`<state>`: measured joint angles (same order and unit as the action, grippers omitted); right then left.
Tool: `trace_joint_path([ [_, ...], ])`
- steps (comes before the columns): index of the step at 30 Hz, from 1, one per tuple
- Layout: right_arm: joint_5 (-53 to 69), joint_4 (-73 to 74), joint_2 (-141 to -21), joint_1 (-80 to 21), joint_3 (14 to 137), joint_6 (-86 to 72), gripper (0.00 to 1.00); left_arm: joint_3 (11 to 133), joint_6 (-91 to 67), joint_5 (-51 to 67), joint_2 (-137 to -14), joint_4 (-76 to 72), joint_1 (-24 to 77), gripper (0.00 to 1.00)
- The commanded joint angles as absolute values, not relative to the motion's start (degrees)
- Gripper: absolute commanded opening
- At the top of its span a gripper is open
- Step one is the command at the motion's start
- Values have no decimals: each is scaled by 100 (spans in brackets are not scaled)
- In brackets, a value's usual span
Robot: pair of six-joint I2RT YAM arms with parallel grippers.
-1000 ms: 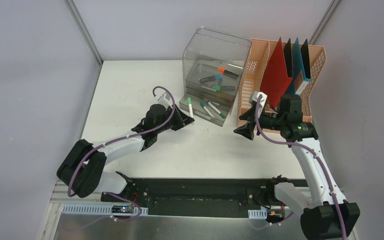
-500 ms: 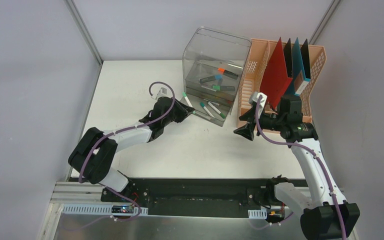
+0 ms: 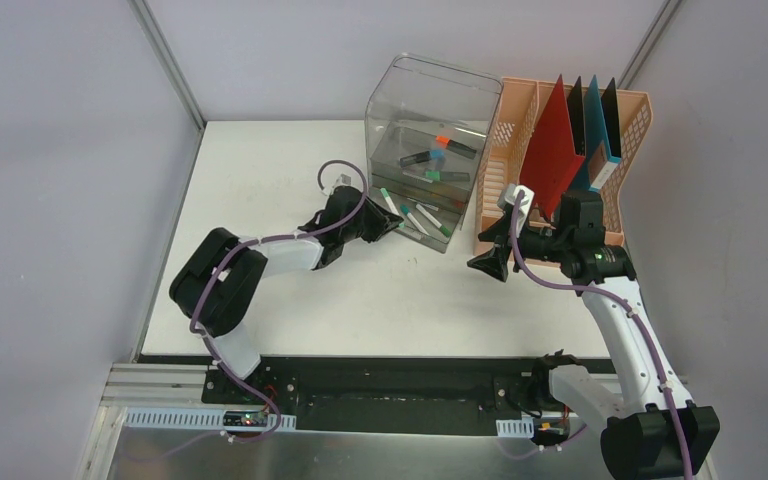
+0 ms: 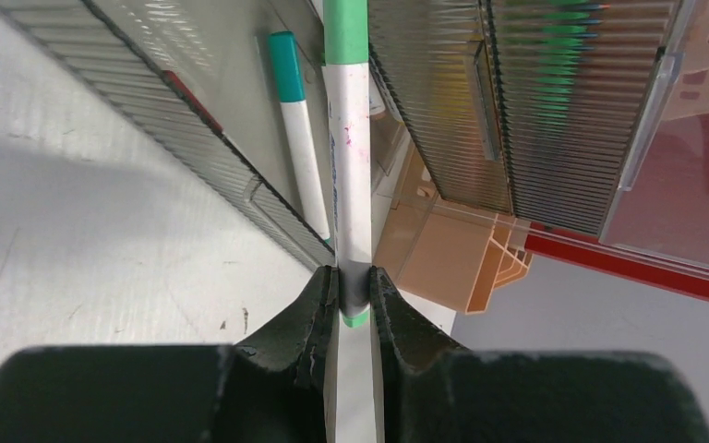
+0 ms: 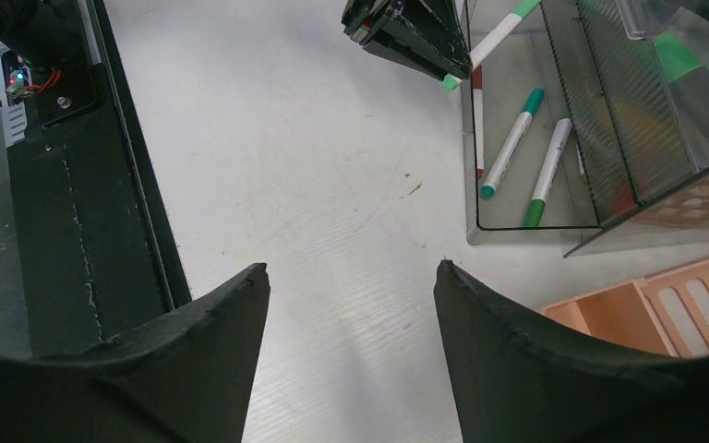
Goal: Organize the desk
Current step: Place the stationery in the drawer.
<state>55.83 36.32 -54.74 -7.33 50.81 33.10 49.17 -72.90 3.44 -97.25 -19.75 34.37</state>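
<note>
The white desk carries a clear drawer unit with its lowest drawer pulled out. My left gripper is shut on a white marker with a green cap, gripping it near its tail end. The marker's capped end reaches over the open drawer, beside a teal-capped marker lying inside. From above, the left gripper sits at the drawer's front left corner. My right gripper stands open over bare desk, holding nothing, just to the right of the drawer.
A peach file rack with red, black and teal folders stands right of the drawer unit, close behind my right wrist. Upper drawers hold more markers. The black and metal rail runs along the front edge.
My left arm has reached forward and to the right, carrying the marker from in front of the drawer to over it. The right arm has not moved.
</note>
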Motion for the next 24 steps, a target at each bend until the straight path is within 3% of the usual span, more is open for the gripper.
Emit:
trace_joint_path([
  [1, 5771, 3542, -5361, -686, 5098, 3384, 69, 5226, -7340, 657, -9875, -2419, 3375, 7],
  [7, 5778, 3542, -5366, -686, 5102, 3384, 68, 5326, -7266, 873, -10155, -2816, 3360, 17],
  [16, 5766, 3548, -5370, -677, 5089, 3400, 69, 5350, -7018, 1897, -10520, -4127, 3221, 43],
  [24, 5749, 3544, -5373, -659, 5080, 3410, 69, 4970, -6462, 2363, -10230, -4748, 3121, 50],
])
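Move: The left hand still holds the light-green-capped marker by its near end; the free spot for it in the open bottom drawer is about 4 cm ahead, 2 cm right and 4 cm below. The teal marker lies some 2 cm ahead and 4 cm right, the dark-green marker 2 cm ahead and 8 cm right, both about 4 cm down. From the right hand, that spot is roughly 15 cm ahead, 13 cm left and 15 cm below. Mostly to the right, about 4 cm, and a little forward, the left hand carries the light-green-capped marker over the drawer towards the teal one. The fingers open partway and let go of it there, then the hand rises nearly 4 cm off the drawer, fingertips tipping up and swinging clockwise some 15 degrees. ##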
